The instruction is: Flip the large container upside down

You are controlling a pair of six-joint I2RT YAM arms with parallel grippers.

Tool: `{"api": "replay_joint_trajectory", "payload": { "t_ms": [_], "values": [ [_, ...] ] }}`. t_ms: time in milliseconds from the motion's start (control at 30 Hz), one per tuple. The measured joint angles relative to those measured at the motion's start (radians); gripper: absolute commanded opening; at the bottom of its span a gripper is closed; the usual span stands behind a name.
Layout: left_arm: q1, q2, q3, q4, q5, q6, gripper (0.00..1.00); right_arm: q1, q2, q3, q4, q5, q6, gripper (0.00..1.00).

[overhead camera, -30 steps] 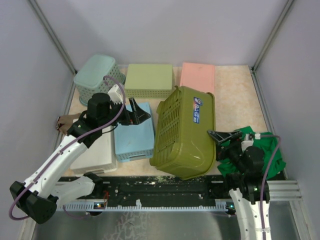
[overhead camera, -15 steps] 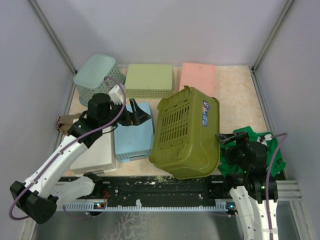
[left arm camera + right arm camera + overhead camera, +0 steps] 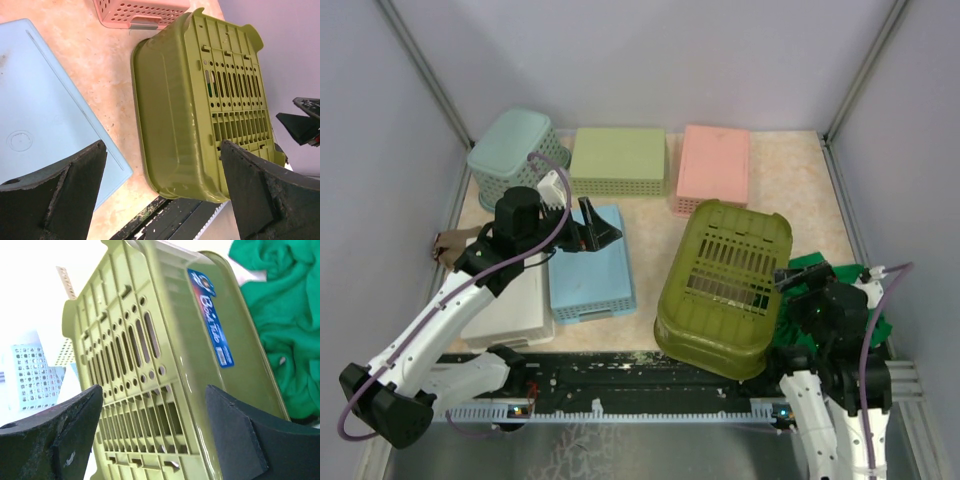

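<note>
The large container (image 3: 725, 280) is a dark olive-green tub lying base up at the front right of the table, its slotted base facing the ceiling. It also shows in the left wrist view (image 3: 200, 100) and the right wrist view (image 3: 165, 365), where a blue label sits on its side. My right gripper (image 3: 790, 285) is open and empty just right of the tub, its jaws spread wide toward the tub's side (image 3: 155, 440). My left gripper (image 3: 600, 230) is open and empty above the blue basket (image 3: 590, 270), well left of the tub (image 3: 160, 200).
A green cloth (image 3: 872, 325) lies right of the tub under my right arm. Upturned teal (image 3: 515, 150), pale green (image 3: 618, 160) and pink (image 3: 713, 165) baskets line the back. A white basket (image 3: 515, 310) sits front left. The tub's near edge overhangs the black front rail (image 3: 620, 375).
The tub has tipped from standing on its side to lying base up, and has shifted right. My right gripper has drawn back to the right. The left arm has not moved.
</note>
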Motion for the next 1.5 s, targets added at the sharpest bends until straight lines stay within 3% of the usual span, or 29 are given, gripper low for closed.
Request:
{"api": "replay_joint_trajectory", "payload": {
  "t_ms": [133, 267, 467, 667, 1000, 1333, 1500],
  "values": [
    [0.000, 0.000, 0.000, 0.000, 0.003, 0.000, 1.00, 0.000, 0.035, 0.026, 0.085, -0.064, -0.138, 0.82],
    [0.000, -0.002, 0.000, 0.000, 0.003, 0.000, 1.00, 0.000, 0.131, 0.041, 0.202, -0.285, -0.311, 0.82],
    [0.000, -0.002, -0.003, 0.000, 0.007, 0.001, 1.00, 0.000, 0.329, 0.127, 0.213, -0.432, -0.497, 0.83],
    [0.000, 0.005, -0.014, 0.000, 0.017, 0.000, 1.00, 0.000, 0.420, 0.125, 0.258, -0.401, -0.526, 0.83],
    [0.000, 0.005, -0.021, 0.000, 0.016, 0.000, 1.00, 0.000, 0.650, 0.030, 0.584, -0.173, -0.426, 0.86],
    [0.000, 0.005, -0.026, -0.017, -0.011, 0.006, 1.00, 0.001, 0.924, 0.093, 0.868, -0.081, -0.361, 0.86],
    [0.000, 0.006, -0.026, -0.021, -0.019, 0.012, 1.00, 0.001, 1.027, 0.161, 0.920, -0.061, -0.351, 0.86]
  ]
}}
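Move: To the right hand's left by about 16 cm lies the middle of the large container, already upside down, some 2 cm back and 10 cm below the fingers, which are at its right upper edge. The pink basket is about 32 cm ahead and 13 cm left of the hand, the green cloth roughly 14 cm right and 2 cm back, on the table. From the left hand, the container is about 28 cm right and 12 cm back. Lifting about 4 cm from beside the container's right upper edge, the right hand swings some 6 cm left and turns about 35 degrees counter-clockwise, then reaches forward and down towards the container's far end by the pink basket, drifting back right and undoing much of the turn. The whole reach is about 25 cm forward, fingers staying wide open; contact with the container can't be made out. ##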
